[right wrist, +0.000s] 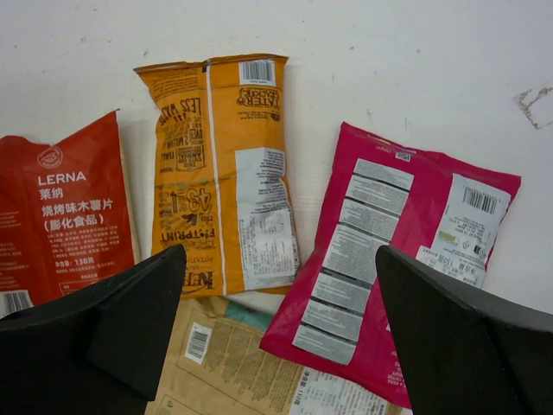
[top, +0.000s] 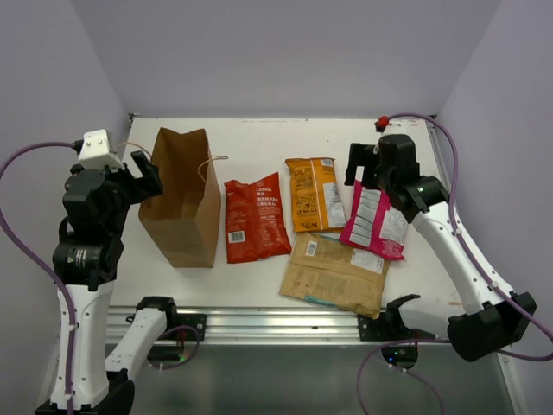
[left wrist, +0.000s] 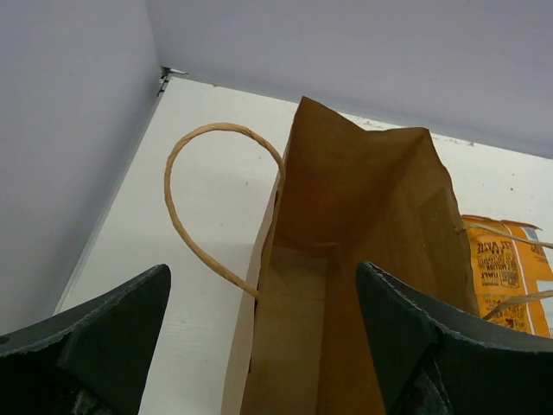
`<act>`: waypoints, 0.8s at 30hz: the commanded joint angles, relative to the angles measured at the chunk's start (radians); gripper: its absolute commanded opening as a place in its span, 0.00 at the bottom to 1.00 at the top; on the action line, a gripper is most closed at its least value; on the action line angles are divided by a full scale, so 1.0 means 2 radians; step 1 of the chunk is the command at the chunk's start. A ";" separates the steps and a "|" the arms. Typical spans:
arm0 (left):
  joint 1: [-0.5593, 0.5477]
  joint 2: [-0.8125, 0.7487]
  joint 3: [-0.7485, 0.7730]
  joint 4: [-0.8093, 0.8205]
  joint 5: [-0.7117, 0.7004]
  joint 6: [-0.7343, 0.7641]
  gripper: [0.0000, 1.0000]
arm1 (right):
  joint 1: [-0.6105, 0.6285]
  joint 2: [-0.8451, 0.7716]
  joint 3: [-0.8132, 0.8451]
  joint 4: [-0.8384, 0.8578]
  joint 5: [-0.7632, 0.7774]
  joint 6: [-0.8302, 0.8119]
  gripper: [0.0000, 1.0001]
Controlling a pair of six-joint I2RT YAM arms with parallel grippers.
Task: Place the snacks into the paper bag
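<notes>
The brown paper bag (top: 181, 199) stands upright at the left of the table, its mouth open (left wrist: 346, 259) with a twine handle (left wrist: 203, 199) looping out. My left gripper (top: 143, 177) (left wrist: 263, 333) hangs open above the bag's left rim, holding nothing. To the bag's right the snacks lie flat: a red packet (top: 256, 218) (right wrist: 60, 216), an orange one (top: 313, 194) (right wrist: 216, 181), a magenta one (top: 377, 221) (right wrist: 406, 251) and a larger tan one (top: 337, 272) (right wrist: 251, 372). My right gripper (top: 361, 164) (right wrist: 281, 303) hovers open over the magenta and orange packets.
White walls close the table at the back and sides. A red cable connector sits on my right gripper's camera. A metal rail (top: 276, 324) runs along the near edge between the arm bases.
</notes>
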 commanded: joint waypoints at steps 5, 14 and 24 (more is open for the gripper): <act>-0.004 0.011 -0.031 0.004 0.039 0.007 0.81 | 0.003 -0.014 -0.004 0.008 0.004 0.006 0.97; -0.004 0.029 -0.037 -0.012 0.027 0.007 0.64 | 0.003 -0.007 -0.009 0.007 0.009 0.009 0.96; -0.006 0.038 -0.058 -0.004 0.023 0.008 0.14 | 0.015 0.026 -0.073 0.091 -0.102 0.006 0.97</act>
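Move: The near foot of the paper bag's left handle is about 2 cm ahead of my left hand, 1 cm right and 6 below; the bag's mouth centres some 8 ahead, 7 right. From my right hand the orange snack lies roughly 15 cm ahead, 7 left and 25 down; at that same depth, the pink snack is 5 ahead, 10 right, the red one 6 ahead, 23 left, and the brown pack 11 back, 2 left. I sink my left hand about 6 cm and ease slightly forward onto the paper bag's left rim, tipping the fingers down some 10 degrees and closing them from wide open until they pinch the rim at the handle's near foot. My right hand mostly waits, fingers wide open, then drops about 3 cm and edges left towards the orange snack. ##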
